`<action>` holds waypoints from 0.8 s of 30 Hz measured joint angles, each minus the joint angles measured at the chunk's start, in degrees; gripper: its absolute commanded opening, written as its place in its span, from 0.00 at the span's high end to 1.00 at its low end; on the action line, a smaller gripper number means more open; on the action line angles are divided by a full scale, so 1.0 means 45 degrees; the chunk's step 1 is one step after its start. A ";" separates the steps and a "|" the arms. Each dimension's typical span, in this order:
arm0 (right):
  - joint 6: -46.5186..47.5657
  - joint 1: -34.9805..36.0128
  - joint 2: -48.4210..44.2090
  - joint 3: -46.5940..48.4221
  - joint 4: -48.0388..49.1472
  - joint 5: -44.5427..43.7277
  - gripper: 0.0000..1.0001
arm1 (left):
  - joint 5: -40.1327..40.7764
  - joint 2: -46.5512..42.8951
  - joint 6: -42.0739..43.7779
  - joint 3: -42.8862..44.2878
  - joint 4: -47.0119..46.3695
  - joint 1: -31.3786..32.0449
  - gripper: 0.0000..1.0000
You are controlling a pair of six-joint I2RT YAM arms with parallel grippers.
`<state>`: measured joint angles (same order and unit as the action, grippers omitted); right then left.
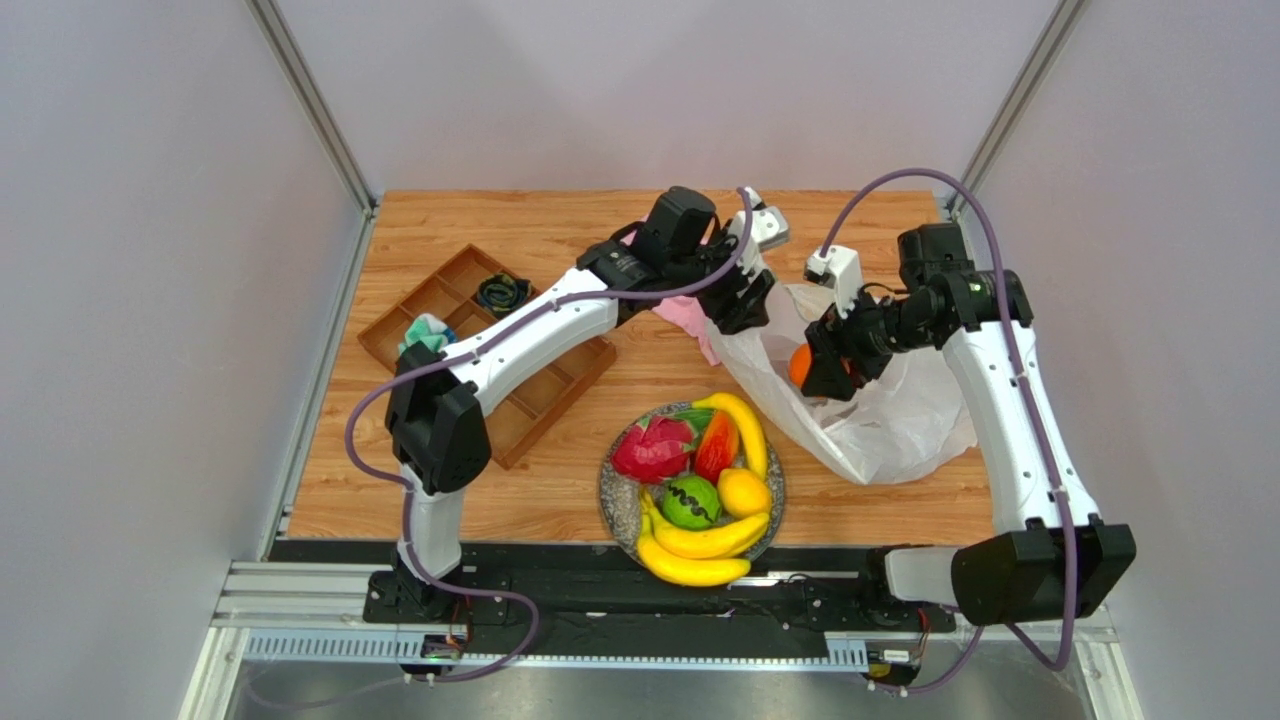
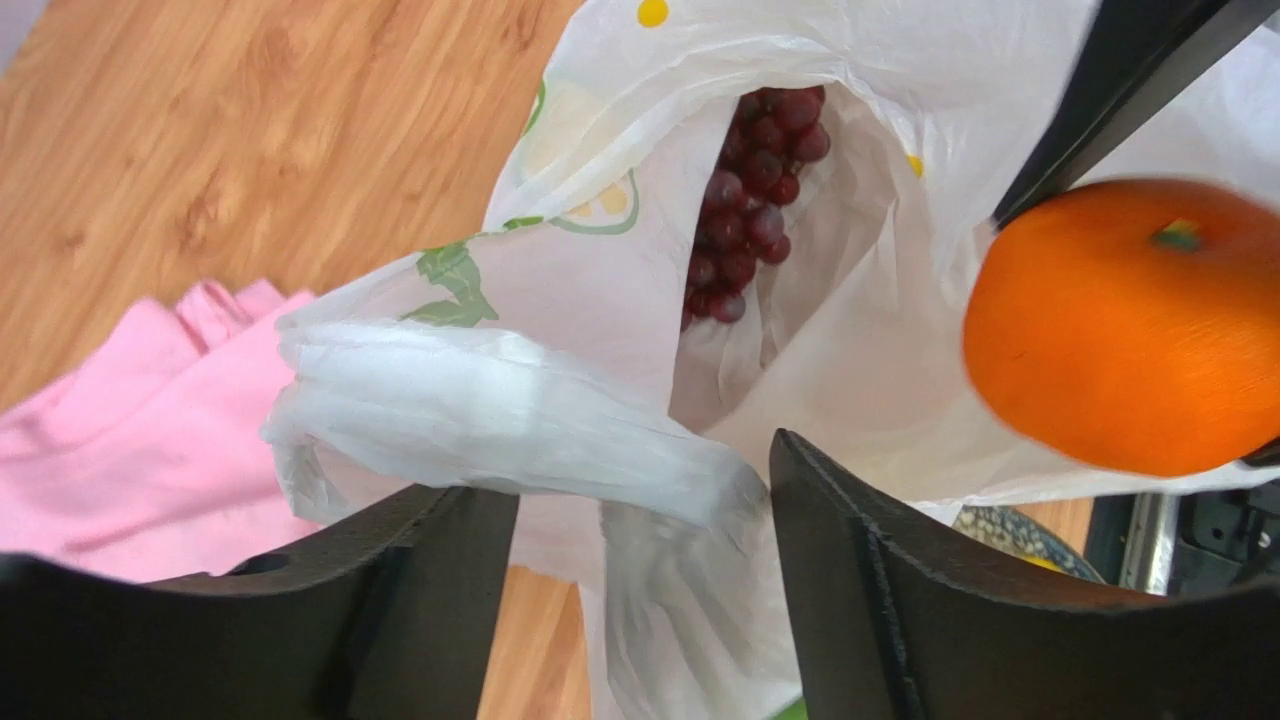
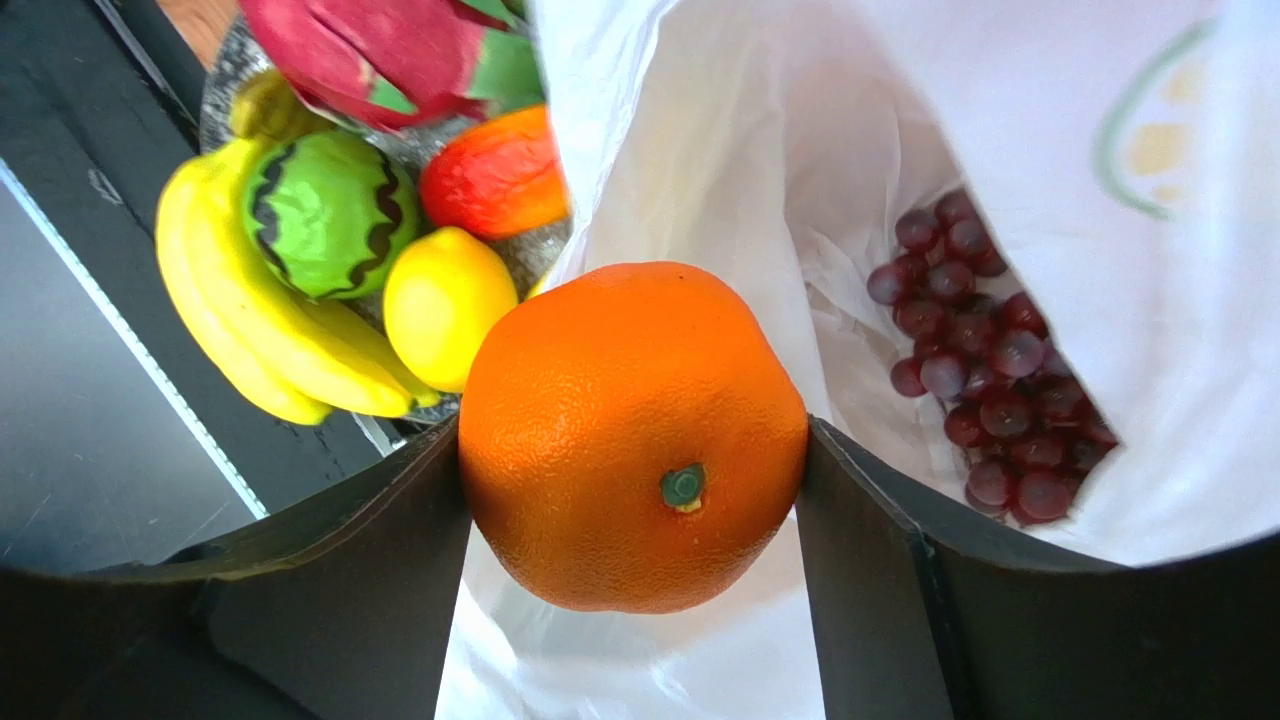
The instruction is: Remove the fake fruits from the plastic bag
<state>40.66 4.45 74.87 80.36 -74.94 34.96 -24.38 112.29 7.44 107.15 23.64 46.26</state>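
Observation:
The white plastic bag (image 1: 902, 420) lies open at the right of the table. My right gripper (image 3: 631, 438) is shut on the orange (image 3: 601, 353), which hangs just above the bag's mouth (image 1: 801, 365). Dark purple grapes (image 3: 984, 375) lie inside the bag. My left gripper (image 2: 646, 510) is open at the bag's left rim, with a twisted loop handle (image 2: 496, 405) draped loosely across the gap between its fingers. Dragon fruit (image 1: 654, 447), a green round fruit (image 1: 691, 501), a lemon (image 1: 744, 491), a red-orange piece (image 1: 717, 446) and bananas (image 1: 699, 558) lie on a plate.
The plate (image 1: 609, 483) stands at the near middle of the table, left of the bag. A pink cloth (image 1: 688, 318) lies under the left gripper. A brown compartment tray (image 1: 451, 300) with small items sits at the left, partly under the left arm.

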 measured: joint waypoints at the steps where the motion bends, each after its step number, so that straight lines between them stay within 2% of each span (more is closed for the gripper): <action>1: 0.0015 0.0049 -0.0121 0.0238 -0.0146 0.0063 0.42 | -0.0005 -0.0194 -0.0107 -0.0175 0.0146 -0.0092 0.28; 5: 0.0024 0.0393 -0.0733 0.1345 -0.0355 -0.0034 0.41 | -0.0015 -0.1593 -0.0306 -0.1161 0.0661 -0.0515 0.28; 8: -0.0199 0.0942 -0.1224 0.2152 -0.0525 -0.0437 0.40 | 0.0029 -0.3687 -0.0262 -0.2273 0.0991 -0.0942 0.27; 10: -0.0486 0.1904 -0.1404 0.2890 -0.0549 -0.0826 0.40 | 0.0063 -0.5275 -0.0117 -0.2968 0.1088 -0.1195 0.27; 13: -0.1025 0.5017 -0.1520 0.3565 -0.0359 -0.1681 0.41 | 0.0126 -0.7883 0.0194 -0.4192 0.1137 -0.1593 0.27; 17: -0.1069 0.9194 -0.1141 0.3060 -0.0369 -0.2992 0.43 | -0.0117 -1.0710 0.0214 -0.6008 0.1175 -0.2351 0.28; 20: -0.0714 1.1443 -0.0102 0.2351 -0.0418 -0.3837 0.44 | -0.0335 -1.2080 -0.0321 -0.7193 0.1282 -0.3920 0.29; 24: 0.0131 1.3221 0.2249 0.2084 0.0136 -0.4726 0.45 | -0.0432 -1.3143 -0.0287 -0.7878 0.1953 -0.5251 0.29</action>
<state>41.25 63.94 84.99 89.73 -74.32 13.69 -26.33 53.15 6.15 71.70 32.42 22.63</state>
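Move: The right gripper already holds the orange. The plate's middle lies about 15 cm to its left, 9 cm back and 20 cm below. On the plate, the watermelon is near the middle, the lemon some 8 cm to the right of the middle and level with it, and the papaya about 7 cm beyond it and 4 cm to its right. From the open left gripper, the plate is roughly 18 cm back, 6 cm left and 22 cm below, and the wooden organizer about 40 cm left and 3 cm ahead. Keep the orange pinched and swing the right gripper left and back out of the bag mouth to over the plate, about 20 cm across, arching up some 10 cm and sinking again while turning roughly 50 degrees counter-clockwise. Meanwhile draw the left gripper, fingers still open, away from the bag, left towards the organizer, rising and pulling back as it goes. ##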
